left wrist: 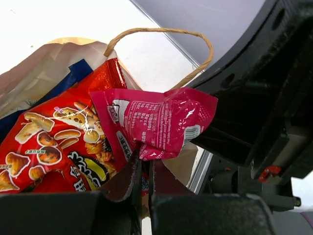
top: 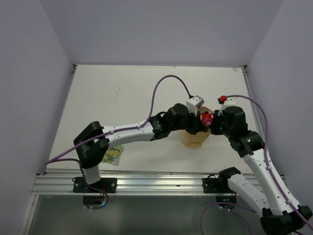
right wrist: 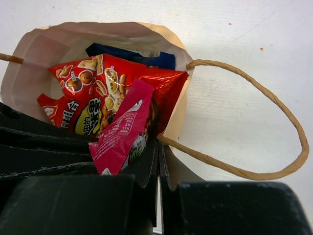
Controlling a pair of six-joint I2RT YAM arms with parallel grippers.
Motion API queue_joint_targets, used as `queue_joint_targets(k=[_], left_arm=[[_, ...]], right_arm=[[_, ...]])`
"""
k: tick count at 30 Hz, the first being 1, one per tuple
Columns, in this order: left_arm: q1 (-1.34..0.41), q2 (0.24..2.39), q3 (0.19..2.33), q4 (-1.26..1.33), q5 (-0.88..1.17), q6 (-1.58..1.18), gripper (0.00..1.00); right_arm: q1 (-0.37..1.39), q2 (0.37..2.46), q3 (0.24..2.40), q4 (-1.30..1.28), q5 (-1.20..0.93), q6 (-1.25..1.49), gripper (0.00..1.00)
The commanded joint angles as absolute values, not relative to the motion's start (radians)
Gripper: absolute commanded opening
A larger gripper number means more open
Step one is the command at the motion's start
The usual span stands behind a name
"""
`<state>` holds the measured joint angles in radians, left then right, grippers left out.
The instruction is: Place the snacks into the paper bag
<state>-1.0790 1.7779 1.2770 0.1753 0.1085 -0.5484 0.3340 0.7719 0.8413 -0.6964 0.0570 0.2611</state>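
The tan paper bag (top: 192, 138) stands between both arms with its mouth open (right wrist: 73, 39). Inside it lie a red snack packet (right wrist: 93, 93) and a blue one (right wrist: 132, 54). My left gripper (left wrist: 145, 161) is shut on the lower edge of a small pink packet (left wrist: 156, 125) and holds it over the bag's mouth, against the red packet (left wrist: 54, 147). The pink packet (top: 208, 118) shows at the bag's top. My right gripper (right wrist: 159, 144) is shut on the bag's rim where a loop handle (right wrist: 254, 98) joins. A small green packet (top: 113, 154) lies on the table by the left arm's base.
The loop handle (left wrist: 161, 32) at my right gripper arches above the pink packet. The right arm's black body (left wrist: 264, 98) sits close beside the left gripper. An aluminium rail (top: 156, 183) runs along the near edge, and walls close in the table on three sides.
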Motion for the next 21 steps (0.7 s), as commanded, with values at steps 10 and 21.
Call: queue_joint_targets(k=[10,21], left_arm=[[-1.081,1.907,1.598,-0.220,-0.051,-0.615,0.00],[-1.111,1.628,1.384,-0.268,-0.241,-0.612,0.52]], right_arm=[[0.344,0.764,0.834,-0.686,0.012,0.265,0.00],[0.344,0.764,0.834,-0.684,0.014,0.265,0.00]])
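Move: The left hand already holds the pink packet over the near side of the paper bag; the middle of the bag's mouth is roughly 4 cm ahead, 2 cm to the left and 3 cm below. The red snack in the mouth sits about 4 cm ahead, 1 cm left and 5 cm down, and the right gripper, shut on the bag's rim, is some 5 cm to the right and 1 cm back. From the right hand, the mouth's middle is about 5 cm ahead, 6 cm left and 1 cm lower. The left hand first eases about 2 cm forward and 1 cm right over the bag mouth with the packet still pinched, its fingertips dipping some 10 degrees and swinging about as much towards forward, then the fingers open to half and the hand backs off about 4 cm to the left, out of the packet. The right hand keeps its pinch on the bag's rim throughout, shifting about 1 cm to its right and coming back. ##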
